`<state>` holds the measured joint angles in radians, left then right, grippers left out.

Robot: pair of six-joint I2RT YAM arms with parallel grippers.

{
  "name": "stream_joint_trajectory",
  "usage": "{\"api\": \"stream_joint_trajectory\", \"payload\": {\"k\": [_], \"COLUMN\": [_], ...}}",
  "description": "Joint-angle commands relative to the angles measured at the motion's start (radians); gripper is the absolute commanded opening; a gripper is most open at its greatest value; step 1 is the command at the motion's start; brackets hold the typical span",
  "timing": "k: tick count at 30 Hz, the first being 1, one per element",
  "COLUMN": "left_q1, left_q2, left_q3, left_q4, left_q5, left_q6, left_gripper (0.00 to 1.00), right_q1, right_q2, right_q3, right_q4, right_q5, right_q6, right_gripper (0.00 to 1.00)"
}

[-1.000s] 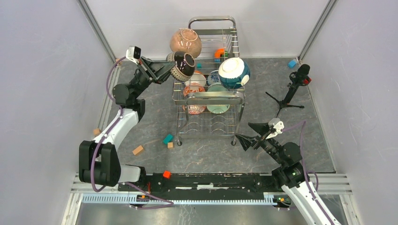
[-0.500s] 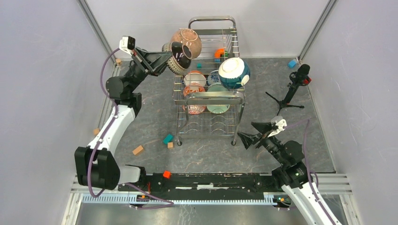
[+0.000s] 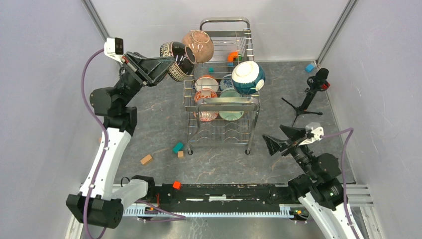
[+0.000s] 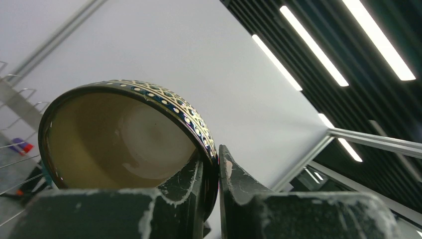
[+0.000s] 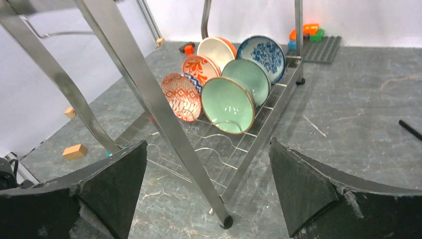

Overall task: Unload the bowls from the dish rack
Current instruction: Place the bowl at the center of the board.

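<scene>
The chrome dish rack [image 3: 222,101] stands mid-table. My left gripper [image 3: 180,59] is shut on the rim of a dark patterned bowl [image 3: 174,53], held in the air just left of the rack's top tier; the left wrist view shows its fingers [image 4: 198,174] pinching the bowl's [image 4: 124,134] wall. A pink-brown bowl [image 3: 198,45] and a teal-and-white bowl [image 3: 248,77] rest on the upper tier. Lower down stand red-patterned [image 5: 181,96], pale green [image 5: 228,104], white [image 5: 217,52] and blue-patterned [image 5: 262,54] bowls. My right gripper [image 3: 278,140] hangs open by the rack's near right leg [image 5: 164,119].
A small black tripod stand [image 3: 308,94] is right of the rack. Loose blocks lie about: teal [image 3: 177,147], tan [image 3: 146,159], red [image 3: 176,185], blue [image 3: 310,67]. An orange block [image 3: 232,56] sits behind the rack, low down. Grey walls close in both sides.
My left arm has carried the dark patterned bowl up and leftward, away from the rack's top tier. My right gripper has drifted slightly right, still open.
</scene>
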<state>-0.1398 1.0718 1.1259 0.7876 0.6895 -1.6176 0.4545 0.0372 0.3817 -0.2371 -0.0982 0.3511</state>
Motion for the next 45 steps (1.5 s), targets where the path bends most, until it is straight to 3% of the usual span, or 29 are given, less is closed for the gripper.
{"api": "stream_joint_trajectory", "payload": {"k": [1, 5, 10, 18, 29, 37, 45], "left_q1": [0.001, -0.008, -0.05, -0.135, -0.145, -0.145, -0.144], "left_q2": [-0.104, -0.235, -0.372, -0.435, -0.467, -0.464, -0.486], "left_q3": [0.085, 0.114, 0.149, 0.222, 0.139, -0.004, -0.115], "left_q4": [-0.251, -0.609, -0.931, -1.318, -1.548, -1.608, -1.596], "left_q5": [-0.025, -0.087, -0.194, -0.419, -0.757, -0.797, -0.772], "left_q6": [0.255, 0.583, 0.892, 1.172, 1.243, 1.233, 1.205], "left_gripper": [0.02, 0.02, 0.02, 0.02, 0.02, 0.02, 0.02], "right_q1": [0.003, 0.004, 0.01, 0.013, 0.013, 0.013, 0.013], "right_q2": [0.004, 0.073, 0.151, 0.198, 0.206, 0.159, 0.191], "right_q3": [0.125, 0.226, 0.324, 0.35, 0.28, 0.156, -0.025], "right_q4": [-0.04, -0.078, -0.076, -0.052, -0.085, -0.083, 0.104], "right_q5": [0.019, 0.014, -0.035, -0.048, -0.086, -0.222, -0.33], "right_q6": [-0.03, -0.065, -0.078, -0.058, -0.09, -0.087, 0.002], "right_gripper": [0.98, 0.98, 0.98, 0.98, 0.98, 0.97, 0.94]}}
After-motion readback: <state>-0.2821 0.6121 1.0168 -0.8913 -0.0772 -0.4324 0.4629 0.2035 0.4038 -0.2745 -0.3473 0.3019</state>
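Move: Pinched by the rim in the left hand, the black bowl is bound for the board, probably the open grey stretch left of the rack: about 13 cm left of this hand, 2 cm back and 54 cm below. The brown bowl sits 22 cm ahead, 9 cm right; the teal bowl 4 cm ahead, 31 cm right; both about 10 cm lower. From the right hand, that stretch is roughly 16 cm ahead, 57 cm left, 24 cm down. Sinking some 29 cm beside the rack, the left hand carries the black bowl down towards the board, first drawing back about 8 cm, then easing partly forward while shifting left. The wrist swings the fingers from pointing right and up to forward and down, grip kept. The empty right hand, still open, rises, then sinks past its starting height and edges left. ##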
